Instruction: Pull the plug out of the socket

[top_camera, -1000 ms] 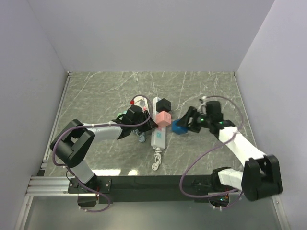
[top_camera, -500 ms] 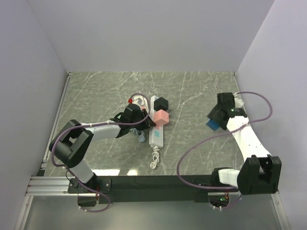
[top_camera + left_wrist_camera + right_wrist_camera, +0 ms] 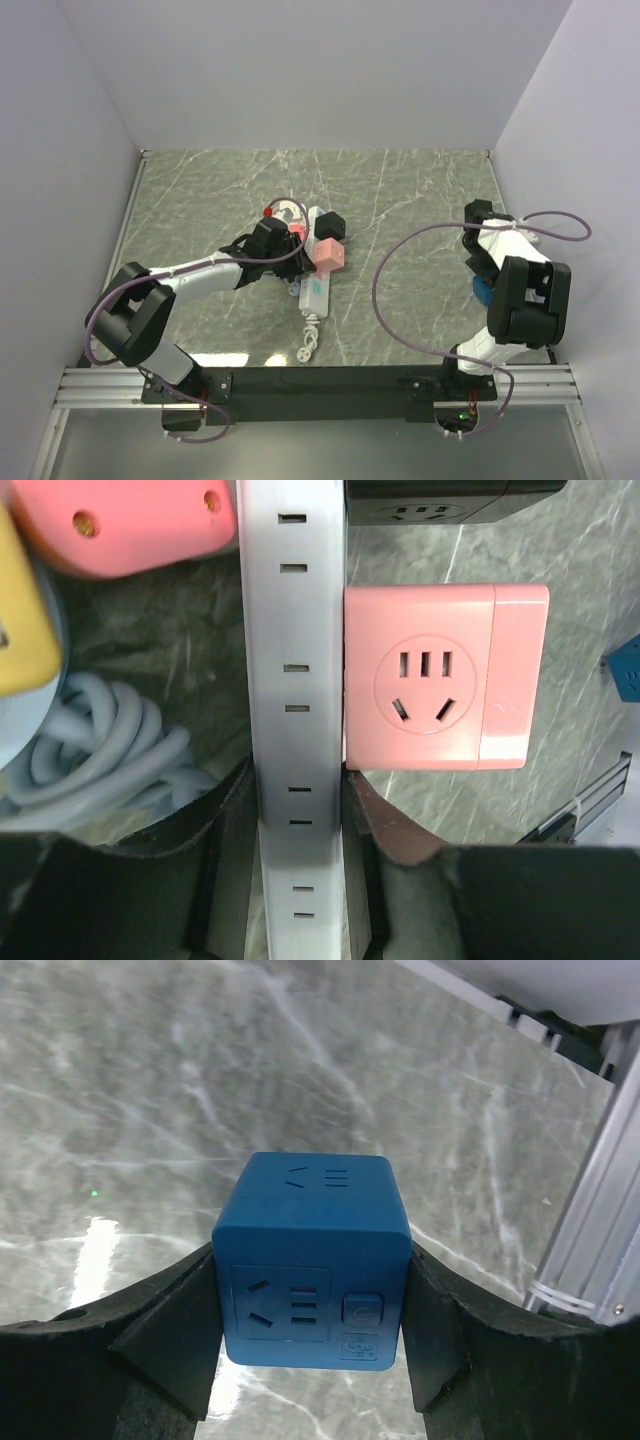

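The socket is a long white power strip (image 3: 313, 282) (image 3: 294, 680) lying on the marble table. My left gripper (image 3: 287, 247) (image 3: 297, 815) is shut on it, one finger (image 3: 385, 825) against each long side. A pink cube adapter (image 3: 328, 255) (image 3: 445, 690) and a black one (image 3: 332, 224) (image 3: 450, 490) sit plugged into the strip. The plug, a blue cube (image 3: 312, 1260) (image 3: 481, 291), is off the strip and far to the right. My right gripper (image 3: 312, 1315) (image 3: 484, 286) is shut on its two sides and holds it just above the table.
The strip's white cable lies bundled at its near end, and another item's grey cable coil (image 3: 100, 750) lies beside the strip. A red and yellow item (image 3: 130, 520) (image 3: 270, 212) sits left of it. An aluminium rail (image 3: 585, 1230) runs close to the right gripper, with the side wall beyond.
My right arm has swung from beside the strip to the far right edge, taking the blue plug with it. The strip, still in my left gripper, shifted slightly left and turned.
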Controlling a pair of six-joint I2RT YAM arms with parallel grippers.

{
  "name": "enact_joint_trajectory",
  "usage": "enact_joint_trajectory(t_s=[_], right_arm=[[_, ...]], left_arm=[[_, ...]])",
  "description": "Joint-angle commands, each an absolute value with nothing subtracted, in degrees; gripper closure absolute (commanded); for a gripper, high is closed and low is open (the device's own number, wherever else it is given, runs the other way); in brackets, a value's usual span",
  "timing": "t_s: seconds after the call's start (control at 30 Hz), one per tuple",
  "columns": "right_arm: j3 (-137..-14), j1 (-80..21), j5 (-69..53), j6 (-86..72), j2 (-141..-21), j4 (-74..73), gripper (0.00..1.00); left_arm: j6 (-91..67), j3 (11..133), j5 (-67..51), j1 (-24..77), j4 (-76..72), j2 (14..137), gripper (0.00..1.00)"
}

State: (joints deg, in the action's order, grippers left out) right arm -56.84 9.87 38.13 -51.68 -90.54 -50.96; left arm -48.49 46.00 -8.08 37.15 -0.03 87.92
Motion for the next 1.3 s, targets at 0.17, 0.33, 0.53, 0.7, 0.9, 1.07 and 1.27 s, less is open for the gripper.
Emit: enact_joint_trajectory(t_s=[0.17, 0.33, 0.53, 0.7, 0.9, 1.07, 1.27], right_arm=[[-49.31, 11.07, 36.48, -50.81, -82.54, -48.08, 0.55], [-49.04, 10.99, 32.09, -49.13, -78.16, -49.39, 0.30], [-50.88, 10.28, 27.42, -45.70, -67.52, -53.78, 0.10], [-52.74, 9.50, 16.22, -37.65, -60.04, -49.60, 0.06], [-50.45, -2.06, -10.35, -30.15, -59.75, -33.50, 0.05], [-51.06, -11.32, -24.59, -29.79, -69.23, -21.39, 0.02], [-52.11, -17.40, -30.32, -34.00, -77.68, -12.32, 0.01]], left_arm=[[-47.55, 44.74, -10.20, 36.91, -0.70, 82.79, 0.99], [-47.81, 43.68, -11.16, 37.09, -1.67, 83.67, 1.00], [-47.72, 43.15, -11.86, 37.35, -2.02, 83.93, 0.99], [-47.46, 43.59, -12.30, 37.62, -2.46, 84.90, 0.99], [-47.20, 44.38, -13.88, 38.41, -3.16, 85.96, 0.99], [-47.63, 45.61, -14.77, 39.46, -3.78, 87.18, 0.99], [-48.87, 46.32, -14.85, 40.87, -4.66, 87.89, 0.99]])
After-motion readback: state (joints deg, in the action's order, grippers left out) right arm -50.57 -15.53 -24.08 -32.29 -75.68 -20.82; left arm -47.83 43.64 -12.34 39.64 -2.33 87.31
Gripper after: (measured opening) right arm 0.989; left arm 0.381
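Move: The right hand has the blue plug in its fingers, low over bare table; its set-down spot is some 3 cm back and 2 cm left. Back on the white strip, the pink plug lies about 38 cm left, 7 cm forward and 4 cm higher, the black plug 6 cm farther out than the pink. The left hand still grips the strip: pink about 4 cm right, 2 cm forward, 3 cm above it. The right fingers open and let go of the blue plug after drawing it back about 2.5 cm. The emptied hand lifts, then sweeps roughly 30 cm left and some 8 cm forward towards the pink and black plugs, opening wide and swinging from pointing right to forward-left, about 90 degrees. The left keeps its pinch on the strip, easing back 2–3 cm and then slightly right. ##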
